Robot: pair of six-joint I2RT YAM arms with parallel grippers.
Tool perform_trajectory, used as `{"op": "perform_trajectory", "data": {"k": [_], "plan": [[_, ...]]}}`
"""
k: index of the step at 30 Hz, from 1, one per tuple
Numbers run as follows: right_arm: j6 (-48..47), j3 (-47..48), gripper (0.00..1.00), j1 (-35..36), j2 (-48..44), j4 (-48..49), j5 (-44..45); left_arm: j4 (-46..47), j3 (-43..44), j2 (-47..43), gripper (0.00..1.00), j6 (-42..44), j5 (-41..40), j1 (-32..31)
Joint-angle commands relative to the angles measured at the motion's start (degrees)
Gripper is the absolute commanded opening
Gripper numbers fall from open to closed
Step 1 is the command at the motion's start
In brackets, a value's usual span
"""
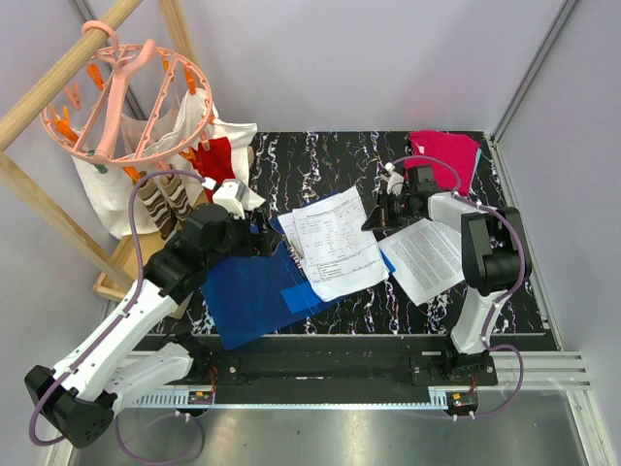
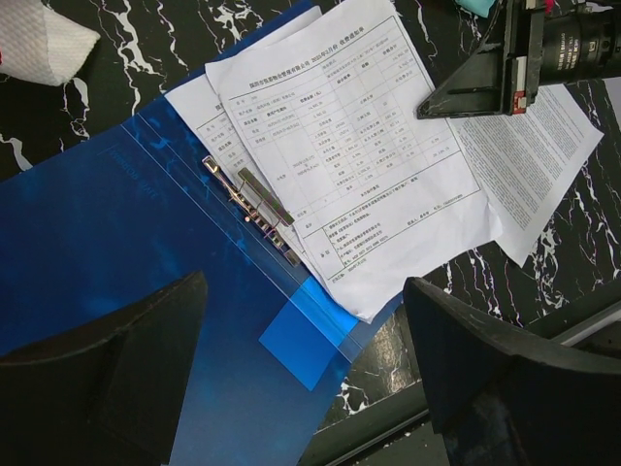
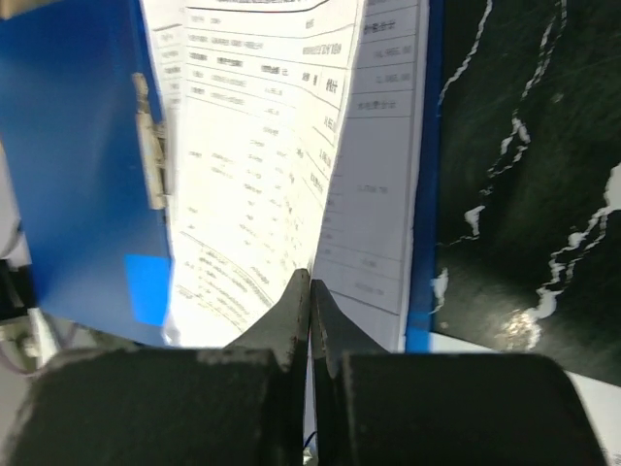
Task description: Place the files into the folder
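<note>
The blue folder (image 1: 247, 291) (image 2: 97, 243) (image 3: 78, 146) lies open on the black marble table, its metal clip (image 2: 252, 209) at the spine. Two printed white sheets of the files (image 1: 335, 243) (image 2: 359, 165) (image 3: 252, 165) rest on its right half. A third sheet (image 1: 427, 257) (image 2: 524, 165) lies on the table to the right. My right gripper (image 1: 372, 221) (image 2: 424, 112) (image 3: 310, 277) is shut on the right edge of the top sheet, which curls up slightly there. My left gripper (image 1: 260, 238) (image 2: 306, 379) hovers open over the folder's left half, holding nothing.
A pink cloth (image 1: 446, 155) lies at the back right of the table. A pink clip hanger (image 1: 126, 97) with laundry hangs from a wooden rack at the back left. White cloth (image 2: 39, 39) shows near the folder's far corner. The table's front edge (image 2: 427, 413) runs just below the folder.
</note>
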Motion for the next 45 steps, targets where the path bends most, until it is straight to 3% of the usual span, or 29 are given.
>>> {"op": "perform_trajectory", "data": {"k": [1, 9, 26, 32, 37, 45], "plan": [[-12.04, 3.67, 0.00, 2.21, 1.13, -5.52, 5.83, 3.26, 0.11, -0.09, 0.86, 1.23, 1.65, 0.19], [-16.70, 7.72, 0.00, 6.43, 2.89, -6.94, 6.19, 2.56, -0.15, -1.06, 0.86, 1.85, 2.79, 0.36], [-23.83, 16.24, 0.00, 8.19, 7.98, -13.97, 6.28, 1.24, 0.64, -1.50, 0.86, 2.37, 3.06, 0.71], [-23.74, 17.21, 0.07, 8.63, 8.69, -14.24, 7.24, 1.24, 0.64, -1.41, 0.86, 2.46, 3.14, 0.71], [-21.81, 17.30, 0.23, 8.90, 8.87, -14.32, 10.58, 1.24, 0.64, -1.50, 0.86, 2.46, 3.41, 0.71], [-15.83, 16.69, 0.39, 8.90, 5.79, -14.68, 17.70, 1.68, 0.29, -1.24, 0.86, 2.37, 3.85, 0.71]]}}
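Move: The right hand, shut on the right edge of the top sheet, has the file stack in the folder about 6 cm back, 10 cm to its left and some 4 cm below. The folder's metal clip lies about 9 cm back and 22 cm left, the loose printed page some 10 cm back and 19 cm right. From the left hand, the stack is about 20 cm right, 3 cm back and 20 cm below. The right hand eases the sheet left and down some 3 cm onto the stack, turning counter-clockwise, then opens. ##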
